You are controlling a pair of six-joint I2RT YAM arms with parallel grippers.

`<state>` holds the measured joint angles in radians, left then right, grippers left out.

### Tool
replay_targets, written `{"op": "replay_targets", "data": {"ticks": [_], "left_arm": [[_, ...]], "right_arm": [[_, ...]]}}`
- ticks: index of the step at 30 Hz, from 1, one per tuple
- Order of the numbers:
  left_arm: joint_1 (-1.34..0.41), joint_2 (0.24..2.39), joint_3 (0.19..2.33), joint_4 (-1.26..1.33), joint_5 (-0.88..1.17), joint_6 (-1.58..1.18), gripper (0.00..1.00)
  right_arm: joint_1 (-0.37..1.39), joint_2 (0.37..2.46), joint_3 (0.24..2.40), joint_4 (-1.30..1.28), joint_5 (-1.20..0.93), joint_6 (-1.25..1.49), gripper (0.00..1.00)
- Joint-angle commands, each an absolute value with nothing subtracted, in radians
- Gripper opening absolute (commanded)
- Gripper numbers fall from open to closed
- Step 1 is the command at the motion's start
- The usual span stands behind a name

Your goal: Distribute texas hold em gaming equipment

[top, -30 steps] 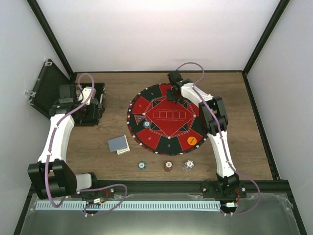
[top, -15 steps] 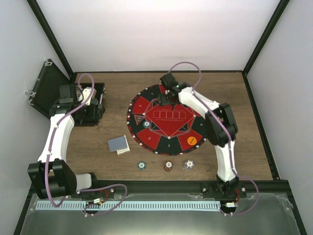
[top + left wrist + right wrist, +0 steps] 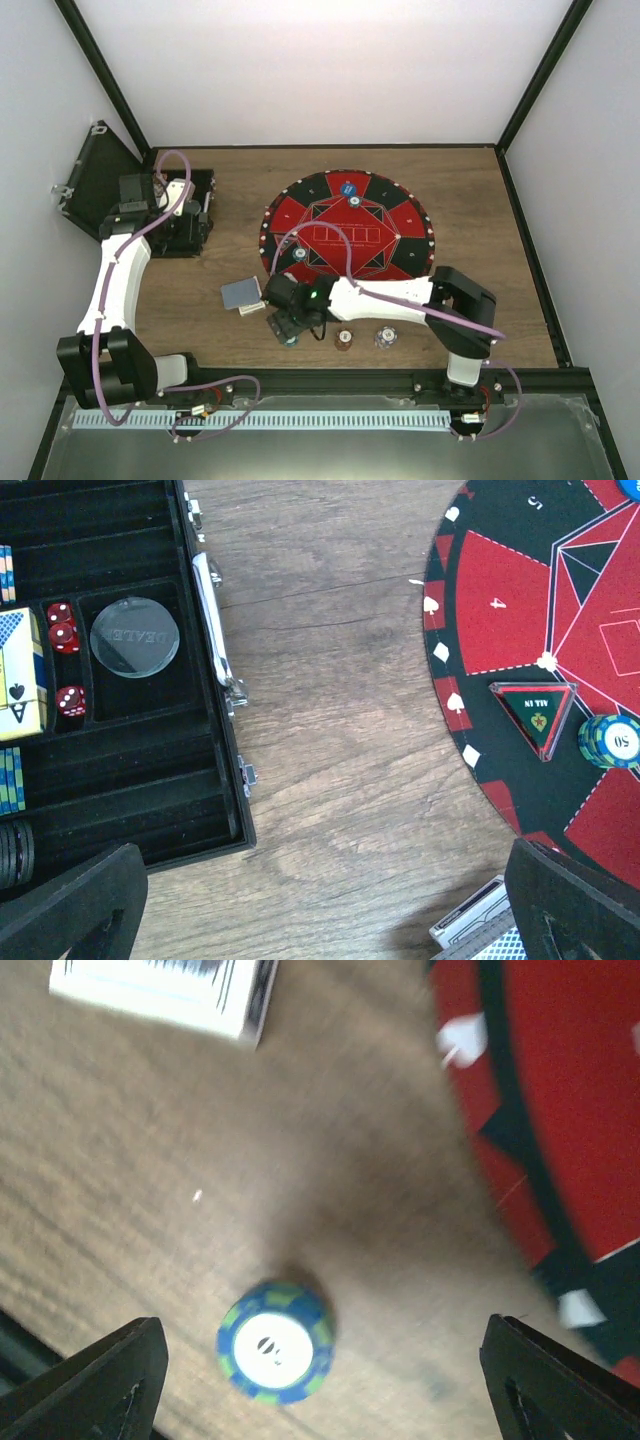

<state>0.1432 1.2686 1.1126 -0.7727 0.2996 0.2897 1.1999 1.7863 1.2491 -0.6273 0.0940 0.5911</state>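
A teal poker chip stack (image 3: pixel 275 1342) stands on the wood between the fingers of my right gripper (image 3: pixel 325 1385), which is open and touches nothing. From above, that gripper (image 3: pixel 285 322) hovers over the stack (image 3: pixel 290 341), with dark red chips (image 3: pixel 343 340) and whitish chips (image 3: pixel 385 338) to its right. The playing cards (image 3: pixel 243 295) lie just left. A blue button (image 3: pixel 348 187) rests on the mat's far segment. My left gripper (image 3: pixel 320 920) is open and empty over bare wood beside the case.
The round red-and-black mat (image 3: pixel 400 225) fills the table's middle, with a chip stack (image 3: pixel 610 740) and a triangular all-in marker (image 3: pixel 533 712) on its left part. The open black case (image 3: pixel 100 770) at far left holds a clear dealer disc (image 3: pixel 134 637) and red dice (image 3: pixel 62 630).
My right arm swung from the mat's far side to the near left, over the teal chips, and its jaws opened. The blue button now lies on the far segment. The left arm stayed still.
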Motion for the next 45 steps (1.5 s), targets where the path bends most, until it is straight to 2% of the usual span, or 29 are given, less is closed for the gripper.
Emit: {"op": "replay_targets", "data": {"ticks": [1,7,13,23,36,45], "left_arm": [[0.149,1.235,1.103,-0.773,0.311,0.297,1.00],[0.149,1.233,1.106,-0.772,0.314,0.292,1.00],[0.149,1.227,1.108,-0.773,0.314,0.294,1.00],[0.149,1.228,1.112,-0.772,0.316,0.292,1.00],[0.148,1.235,1.117,-0.769,0.319,0.288,1.00],[0.149,1.236,1.112,-0.767,0.319,0.287,1.00]], "right_arm": [[1.274,1.815,1.241,-0.629,0.094,0.693,0.89],[1.306,1.859,1.221,-0.620,0.077,0.709,0.88],[1.306,1.894,1.213,-0.622,0.085,0.698,0.83],[1.305,1.928,1.229,-0.610,0.060,0.677,0.66],[1.339,1.990,1.284,-0.681,0.114,0.655,0.64],[1.339,1.994,1.303,-0.699,0.142,0.654,0.51]]}}
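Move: The right hand, open and empty, has the blue-green chip stack about 5 cm back, 1 cm to its left and some 6 cm below. On the same table, the brown chip stack stands about 5 cm back and 13 cm to the right, and the card deck about 7 cm ahead and 12 cm to the left; the round mat's middle is roughly 23 cm ahead and 14 cm right. From the left hand, the blue-green stack lies about 22 cm back, 24 cm right and 19 cm down. The right hand comes down about 5 cm while drawing back some 4 to 5 cm towards its base, most of the backward travel first, then nearly straight down until its fingertips straddle the blue-green chip stack. There it all but stops, and the fingers narrow from wide open to about half open around the stack, while the wrist rolls some 10 degrees, left side dipping; a squeeze on the chips can't yet be seen. ##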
